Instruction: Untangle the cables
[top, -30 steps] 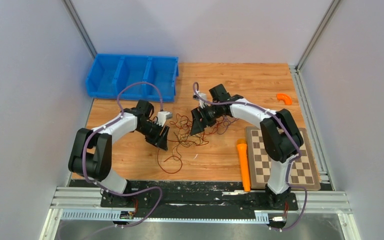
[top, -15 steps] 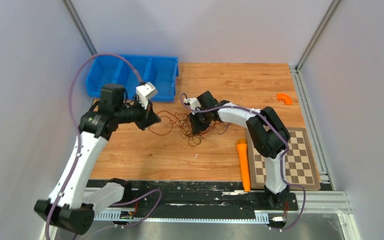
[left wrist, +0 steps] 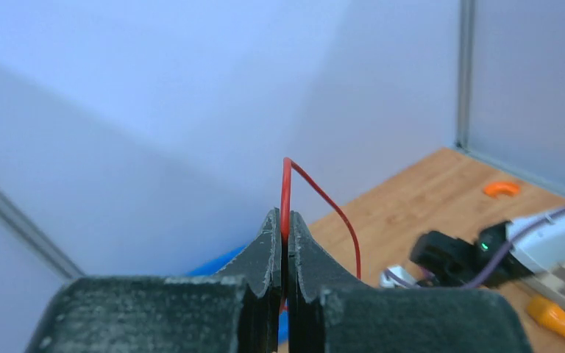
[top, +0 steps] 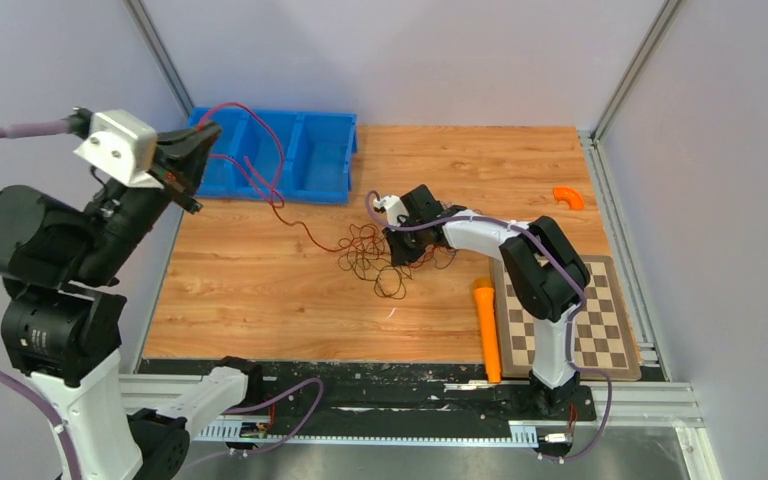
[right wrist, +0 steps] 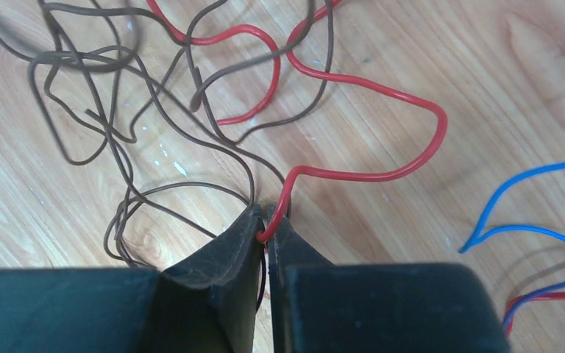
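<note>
The cables (top: 368, 256) lie in a tangle of thin dark and red wires in the middle of the wooden table. My left gripper (top: 205, 138) is raised high at the far left, above the bin. In the left wrist view it (left wrist: 285, 219) is shut on a red cable (left wrist: 287, 184). That red cable (top: 278, 205) arcs over the bin and runs down into the tangle. My right gripper (top: 400, 248) is low at the tangle's right side. In the right wrist view it (right wrist: 268, 220) is shut on a red cable (right wrist: 382, 175) among brown cables (right wrist: 118, 110); a blue cable (right wrist: 530, 180) lies to the right.
A blue three-compartment bin (top: 260, 186) stands at the back left. An orange stick (top: 486, 325) and a chessboard (top: 605, 320) lie at the front right, and a small orange curved piece (top: 568, 197) at the back right. Walls close in both sides and the back.
My left gripper shut on the red cable and rose up and to the left, drawing it out of the tangle over the bin. My right gripper lowered onto the tangle and closed.
</note>
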Available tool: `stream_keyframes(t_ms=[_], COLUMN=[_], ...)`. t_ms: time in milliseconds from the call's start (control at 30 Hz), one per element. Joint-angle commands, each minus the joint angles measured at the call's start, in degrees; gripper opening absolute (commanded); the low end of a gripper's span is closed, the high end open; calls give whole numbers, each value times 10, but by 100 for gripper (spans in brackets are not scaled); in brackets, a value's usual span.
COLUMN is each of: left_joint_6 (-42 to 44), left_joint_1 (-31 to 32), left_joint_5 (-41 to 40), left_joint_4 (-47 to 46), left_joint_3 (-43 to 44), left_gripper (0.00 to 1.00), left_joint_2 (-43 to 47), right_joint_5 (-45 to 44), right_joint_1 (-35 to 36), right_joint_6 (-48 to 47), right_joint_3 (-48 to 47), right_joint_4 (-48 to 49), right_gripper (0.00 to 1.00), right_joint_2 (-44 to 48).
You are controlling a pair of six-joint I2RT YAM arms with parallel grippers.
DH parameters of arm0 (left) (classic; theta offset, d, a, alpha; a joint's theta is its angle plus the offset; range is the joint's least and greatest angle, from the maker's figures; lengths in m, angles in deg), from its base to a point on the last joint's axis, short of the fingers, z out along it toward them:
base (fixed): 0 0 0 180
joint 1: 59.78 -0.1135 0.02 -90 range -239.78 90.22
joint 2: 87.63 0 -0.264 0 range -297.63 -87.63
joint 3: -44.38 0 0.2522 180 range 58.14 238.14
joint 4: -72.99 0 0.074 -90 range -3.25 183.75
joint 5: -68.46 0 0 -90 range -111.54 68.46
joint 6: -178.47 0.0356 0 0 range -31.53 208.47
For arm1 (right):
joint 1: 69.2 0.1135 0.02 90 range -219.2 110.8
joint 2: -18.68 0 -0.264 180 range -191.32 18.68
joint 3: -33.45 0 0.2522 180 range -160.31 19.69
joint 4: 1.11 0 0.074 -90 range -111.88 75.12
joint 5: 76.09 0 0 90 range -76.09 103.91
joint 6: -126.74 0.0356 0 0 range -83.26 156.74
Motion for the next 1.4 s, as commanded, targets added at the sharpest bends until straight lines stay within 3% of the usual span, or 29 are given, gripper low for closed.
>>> stream_keyframes(t_ms=[0, 167, 400, 633, 767, 933, 1367], left_joint_6=[20, 72, 96, 8, 12, 41, 32], left_joint_1=[-4, -4, -27, -146, -165, -170, -176], left_joint_5=[-148, -229, -268, -236, -211, -230, -151], left_joint_4=[-74, -132, -201, -214, -258, -305, -365], left_joint_3=[51, 44, -46, -20, -28, -52, -80], left_gripper=[0, 0, 0, 0, 0, 0, 0], left_joint_2=[-31, -53, -89, -188, -227, -280, -492], right_joint_5=[-62, -22, 37, 72, 73, 85, 144], right_joint_1=[-25, -30, -32, -46, -55, -72, -127], right_joint_6=[-29, -30, -32, -27, -21, -11, 7], right_joint_3=[42, 48, 9, -21, -26, -31, -53], right_joint_4=[-48, -60, -113, -155, -163, -170, -198], right_gripper=[13, 22, 53, 79, 99, 100, 100], right_joint_2=[-5, 9, 41, 71, 87, 101, 100])
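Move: The left hand, high up with the red cable still in its fingers, has the blue bin's middle about 41 cm ahead, 7 cm to its left and some 54 cm below; the brown tangle lies about 13 cm ahead, 16 cm right and 57 cm down. From the right hand, down at the table, the blue-purple tangle is roughly 11 cm to the right and 2 cm ahead, while the brown tangle lies about 4 cm to its left, level with it. Forward in an arc, the shut left fingers carry the red cable over to the blue bin: first up about 6 cm and leftward, then some 35 cm forward while sinking, the wrist swinging counter-clockwise and finally tipping down. The right fingers open wide, letting go of the cables at the brown tangle, as that hand draws right and lifts about 6 cm, towards the blue-purple tangle. ##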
